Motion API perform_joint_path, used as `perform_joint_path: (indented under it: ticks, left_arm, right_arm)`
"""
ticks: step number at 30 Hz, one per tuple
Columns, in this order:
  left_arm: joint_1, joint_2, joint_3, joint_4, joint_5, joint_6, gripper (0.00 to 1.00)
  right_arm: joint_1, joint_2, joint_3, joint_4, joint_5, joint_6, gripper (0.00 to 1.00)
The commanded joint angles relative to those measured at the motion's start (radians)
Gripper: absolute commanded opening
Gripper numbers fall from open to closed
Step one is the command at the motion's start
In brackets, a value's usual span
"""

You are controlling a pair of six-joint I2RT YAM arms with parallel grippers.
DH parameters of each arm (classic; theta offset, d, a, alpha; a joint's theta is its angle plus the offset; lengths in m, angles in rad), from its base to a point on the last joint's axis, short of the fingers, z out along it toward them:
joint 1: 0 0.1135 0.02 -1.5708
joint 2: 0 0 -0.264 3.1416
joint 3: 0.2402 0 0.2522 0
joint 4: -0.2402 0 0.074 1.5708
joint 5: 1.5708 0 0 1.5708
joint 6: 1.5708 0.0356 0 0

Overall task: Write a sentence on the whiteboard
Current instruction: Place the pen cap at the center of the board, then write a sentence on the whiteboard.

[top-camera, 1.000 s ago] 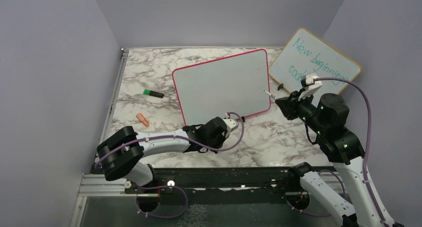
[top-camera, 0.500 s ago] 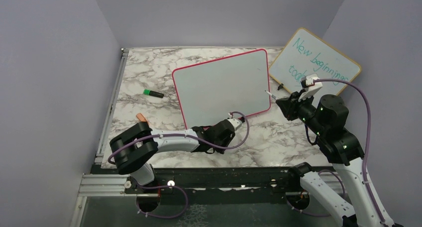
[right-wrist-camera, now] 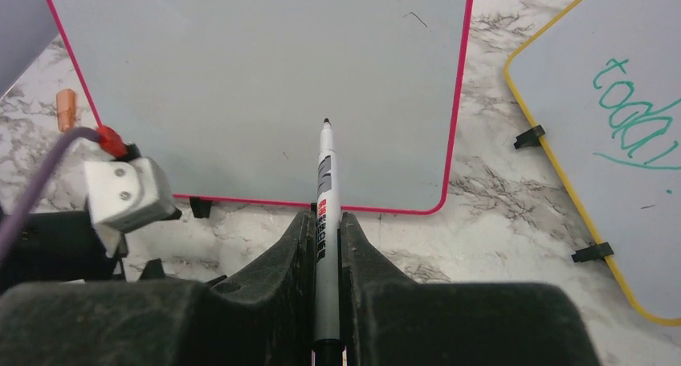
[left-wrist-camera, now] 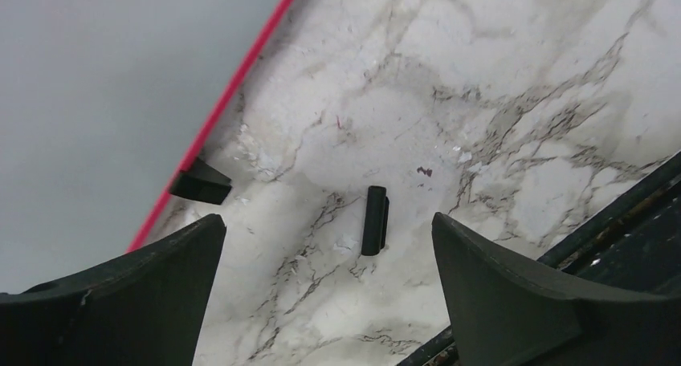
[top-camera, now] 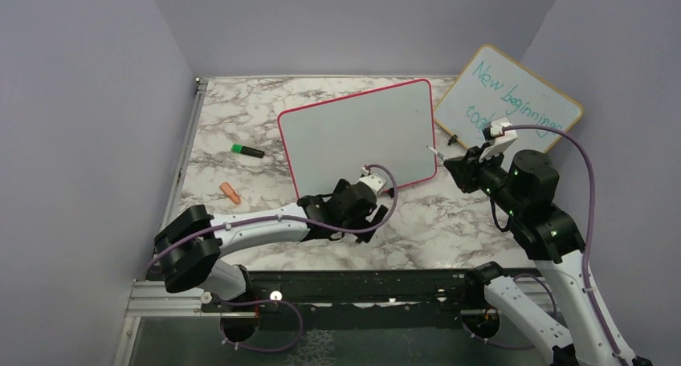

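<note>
The whiteboard [top-camera: 361,137] with the pink-red frame leans upright mid-table; its face [right-wrist-camera: 257,85] is blank and no sentence shows on it. My right gripper [right-wrist-camera: 325,217] is shut on a grey marker [right-wrist-camera: 324,181], which has its cap off and points its tip at the board's lower right area without touching it. My left gripper [left-wrist-camera: 328,221] hangs open just in front of the board's bottom edge [left-wrist-camera: 233,93]. A small black cap [left-wrist-camera: 374,220] lies loose on the marble between and below its fingers.
A wooden-framed board [top-camera: 507,101] with teal writing leans at the back right, close to my right gripper [top-camera: 462,167]. A green highlighter [top-camera: 247,151] and an orange piece [top-camera: 230,193] lie left of the whiteboard. A black board foot [left-wrist-camera: 199,183] stands near my left finger.
My left gripper has opened wide and shifted a little toward the board's bottom edge; the black cap now lies free on the table. The right arm and marker have not moved.
</note>
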Motion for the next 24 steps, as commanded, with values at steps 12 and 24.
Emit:
perform_joint_path:
  ticks: [12, 24]
  left_arm:
    - [0.040, -0.141, 0.337, -0.244, -0.259, 0.138, 0.99]
    - [0.394, -0.189, 0.463, -0.176, 0.072, 0.212, 0.99]
  right_arm:
    - [0.000, 0.073, 0.038, 0.029, 0.042, -0.025, 0.01]
    - [0.000, 0.165, 0.081, 0.057, 0.063, -0.039, 0.01]
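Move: The left gripper, open and empty, is about 5 cm above the table; the whiteboard's middle lies some 25 cm ahead and nearly in line with it. The pen cap lies on the table about 2 cm back and 1 cm right, 4 cm below. Of the board's clips, one sits roughly 7 cm ahead and 4 left, the other 11 ahead and 9 right. From the right hand, holding the pen, the whiteboard's middle is about 20 cm ahead, 21 left and 28 below. Lift the left gripper clear of the pen cap, up about 19 cm, carrying it forward some 12 cm over the whiteboard and swinging left towards the end. Tip the fingers outward nearly 20 degrees, turn the wrist a little counter-clockwise and keep the jaws wide open. With the right hand, keep the pen gripped and ease it forward about 3 cm towards the board, dipping slightly. ##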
